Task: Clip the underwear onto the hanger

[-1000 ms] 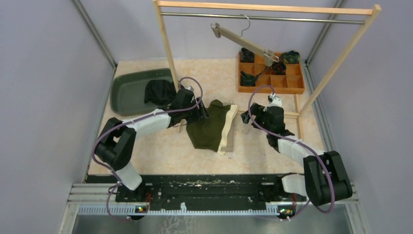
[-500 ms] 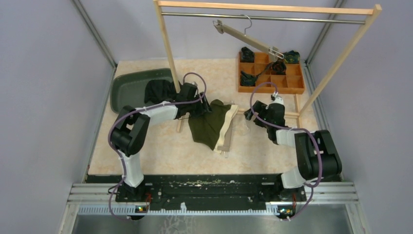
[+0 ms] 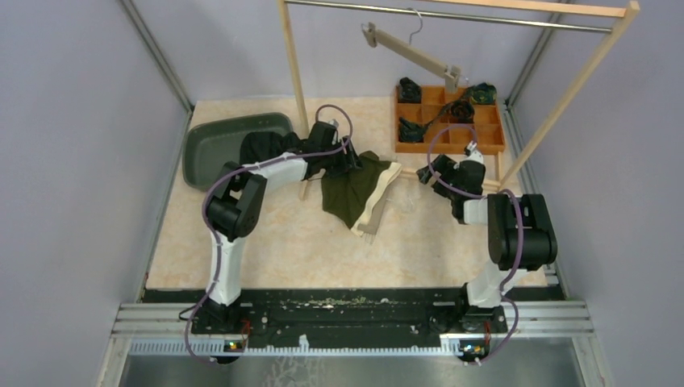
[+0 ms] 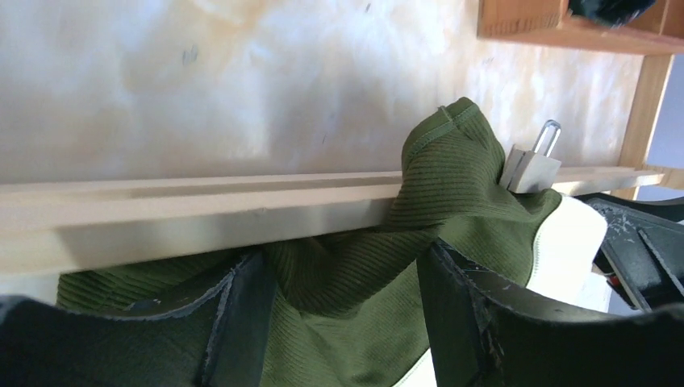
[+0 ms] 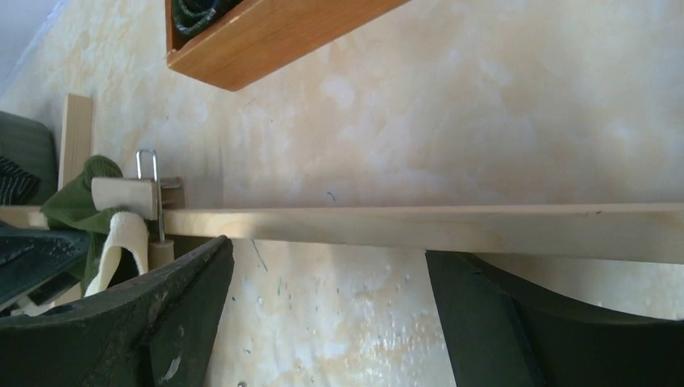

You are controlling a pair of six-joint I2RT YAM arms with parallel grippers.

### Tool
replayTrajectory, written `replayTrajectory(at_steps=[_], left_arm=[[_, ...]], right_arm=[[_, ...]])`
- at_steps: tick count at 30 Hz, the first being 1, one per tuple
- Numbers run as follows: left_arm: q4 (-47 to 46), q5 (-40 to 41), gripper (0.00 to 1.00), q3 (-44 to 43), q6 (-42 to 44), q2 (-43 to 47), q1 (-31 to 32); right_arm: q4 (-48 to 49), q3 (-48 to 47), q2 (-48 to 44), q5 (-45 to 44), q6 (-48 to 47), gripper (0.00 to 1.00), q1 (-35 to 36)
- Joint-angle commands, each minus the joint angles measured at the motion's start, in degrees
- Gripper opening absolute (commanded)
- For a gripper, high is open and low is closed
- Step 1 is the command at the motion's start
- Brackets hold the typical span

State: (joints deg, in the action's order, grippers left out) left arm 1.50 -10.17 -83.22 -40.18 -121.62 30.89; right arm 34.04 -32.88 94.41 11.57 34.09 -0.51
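The olive-green underwear with a cream waistband lies draped over a low pale wooden bar near the table. My left gripper is on its left edge, fingers apart. A loose fold of the green cloth fills the gap of this gripper. A small wooden clip with a wire loop sits on the bar by the waistband. My right gripper is open and empty, its fingertips against the same bar. The wooden hanger hangs tilted from the metal rail, apart from both grippers.
A dark green tub at the back left holds a black garment. An orange divided tray with dark rolled garments stands at the back right. The rack's wooden posts rise on the left and slant up on the right.
Both arms have stretched farther toward the back. The underwear, the low bar and the whole rack have shifted away with them, and the hanger has swung on the rail.
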Motion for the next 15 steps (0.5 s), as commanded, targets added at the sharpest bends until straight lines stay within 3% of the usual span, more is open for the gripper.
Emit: replayTrajectory(at_steps=[1,11,15], left_arm=[[-1.5,-1.4,0.68,-7.3,1.1,-4.3,-0.8],[-2.3,-3.3,0.68,-18.6,0.1,-12.9,-1.8],[-1.7,-3.2,0.68,-19.2,0.1,-12.8,-2.1]], right_arm=[[5.6,-6.1,4.4,2.2,-0.2,0.89,-2.6],[5.1,-15.9,11.7,4.0,1.4,0.89,-4.6],[5.3,-17.4,12.8,5.1,1.4,0.89,-4.9]])
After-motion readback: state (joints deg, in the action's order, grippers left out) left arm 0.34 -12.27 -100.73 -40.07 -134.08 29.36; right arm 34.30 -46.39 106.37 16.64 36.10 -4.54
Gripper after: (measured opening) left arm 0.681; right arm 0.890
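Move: Just ahead of both hands runs the rack's base bar, about 2 cm in front of either set of fingertips and slightly below. The underwear's middle lies 9 cm back from the left hand and 1 cm to its right; from the right hand it is some 24 cm left and 8 cm back. The clothed hanger's far clip is about 12 cm right of the left hand, level with it; the wooden tray's middle is 20 cm ahead and 7 cm right of the right hand. Pushing forward together, both hands sweep low over the table about 6 cm and easing off: the right with its open fingertips behind the rack's base bar, driving it outward towards the tray, the left with its open fingertips still in the bunched underwear, taking cloth and clothed hanger along while drifting some 3 cm to the right. ##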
